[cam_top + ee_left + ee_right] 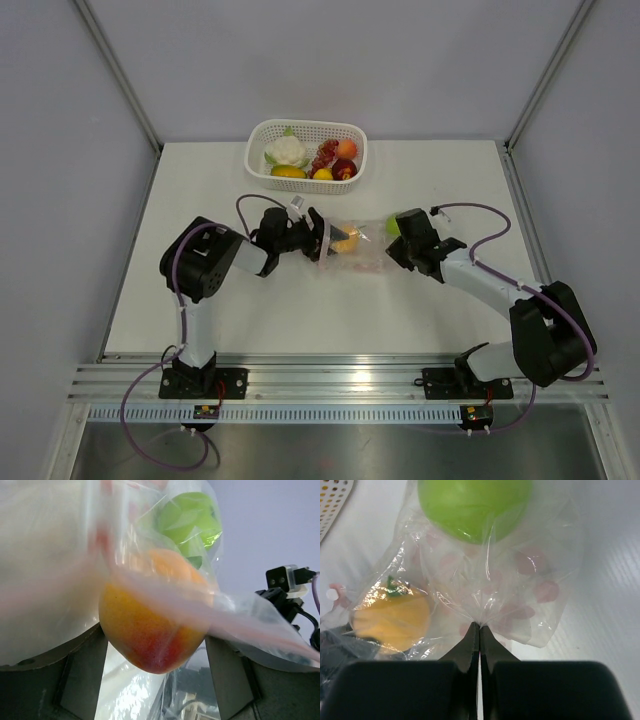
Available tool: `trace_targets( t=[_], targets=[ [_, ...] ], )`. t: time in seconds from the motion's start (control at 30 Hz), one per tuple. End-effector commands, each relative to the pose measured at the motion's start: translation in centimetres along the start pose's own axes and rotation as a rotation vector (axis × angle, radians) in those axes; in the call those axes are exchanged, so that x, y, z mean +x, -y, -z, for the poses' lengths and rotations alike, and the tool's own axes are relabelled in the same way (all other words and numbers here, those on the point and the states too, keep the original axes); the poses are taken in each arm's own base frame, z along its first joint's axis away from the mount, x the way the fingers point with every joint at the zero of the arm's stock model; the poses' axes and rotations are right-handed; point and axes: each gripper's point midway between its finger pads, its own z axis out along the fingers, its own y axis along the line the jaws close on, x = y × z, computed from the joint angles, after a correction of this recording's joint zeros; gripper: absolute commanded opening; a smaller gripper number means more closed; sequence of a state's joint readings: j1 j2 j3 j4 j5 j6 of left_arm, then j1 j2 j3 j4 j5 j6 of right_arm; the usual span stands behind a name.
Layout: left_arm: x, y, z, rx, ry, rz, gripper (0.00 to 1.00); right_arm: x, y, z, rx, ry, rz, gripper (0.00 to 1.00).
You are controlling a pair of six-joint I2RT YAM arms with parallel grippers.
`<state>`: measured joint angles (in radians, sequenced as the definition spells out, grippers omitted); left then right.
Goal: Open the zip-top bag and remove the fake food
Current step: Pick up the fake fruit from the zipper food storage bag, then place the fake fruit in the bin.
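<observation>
The clear zip-top bag with pink dots lies mid-table between both grippers. Inside it are a green apple and a yellow-orange peach. My right gripper is shut, pinching a gathered fold of the bag's film at the bag's right end. In the left wrist view the peach, yellow with a red blush, fills the gap between my left gripper's wide-set fingers, touching both. The blurred pink zip strip crosses in front of it, and the apple shows behind the film.
A white perforated basket stands at the back centre, holding a cauliflower, a yellow piece, an orange piece and dark red pieces. Grey walls close in the table on three sides.
</observation>
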<state>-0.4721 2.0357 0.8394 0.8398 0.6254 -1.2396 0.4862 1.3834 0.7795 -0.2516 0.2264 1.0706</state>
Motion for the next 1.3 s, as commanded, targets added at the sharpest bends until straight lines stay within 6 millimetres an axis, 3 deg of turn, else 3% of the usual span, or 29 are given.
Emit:
trace_targets(
  t=[0.0, 0.33, 0.73, 0.9, 1.07, 1.27],
  targets=[
    [-1.3, 3.8, 1.8, 0.095, 0.048, -0.083, 0.57, -1.8, 1.1, 0.3, 0.097, 0.090, -0.030, 0.00],
    [-3.0, 2.7, 3.9, 0.004, 0.110, -0.092, 0.57, -2.4, 1.8, 0.7, 0.113, 0.122, -0.072, 0.00],
    [-6.1, 2.5, 8.9, -0.160, 0.279, -0.162, 0.56, -2.4, 1.8, 1.0, 0.104, 0.119, -0.068, 0.02],
    [-6.8, 2.6, 10.0, -0.194, 0.312, -0.187, 0.56, -2.3, 1.6, 1.0, 0.093, 0.114, -0.068, 0.02],
    [-8.5, 3.6, 11.1, -0.167, 0.350, -0.167, 0.56, -1.9, 1.3, 0.8, 0.081, 0.093, -0.066, 0.03],
    [-11.4, 6.4, 11.2, -0.136, 0.427, -0.179, 0.56, -1.5, 0.9, 0.8, 0.061, 0.070, -0.058, 0.03]
  ],
)
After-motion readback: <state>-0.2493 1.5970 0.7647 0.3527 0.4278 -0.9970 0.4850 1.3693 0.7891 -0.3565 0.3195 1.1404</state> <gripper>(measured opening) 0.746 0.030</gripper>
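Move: The left hand grips the peach, still inside the bag's mouth; the white basket it is bound for lies about 22 cm ahead, 9 cm left, roughly level. The green fruit sits 13 cm to that hand's right and 3 cm ahead. The right hand pinches the bag's closed end: the bag's middle is some 8 cm to its left and 1 cm ahead, the green fruit 6 cm straight ahead. The left hand draws the gripped peach about 12 cm left, 5 up, from the bag the right fingers keep pinched. ##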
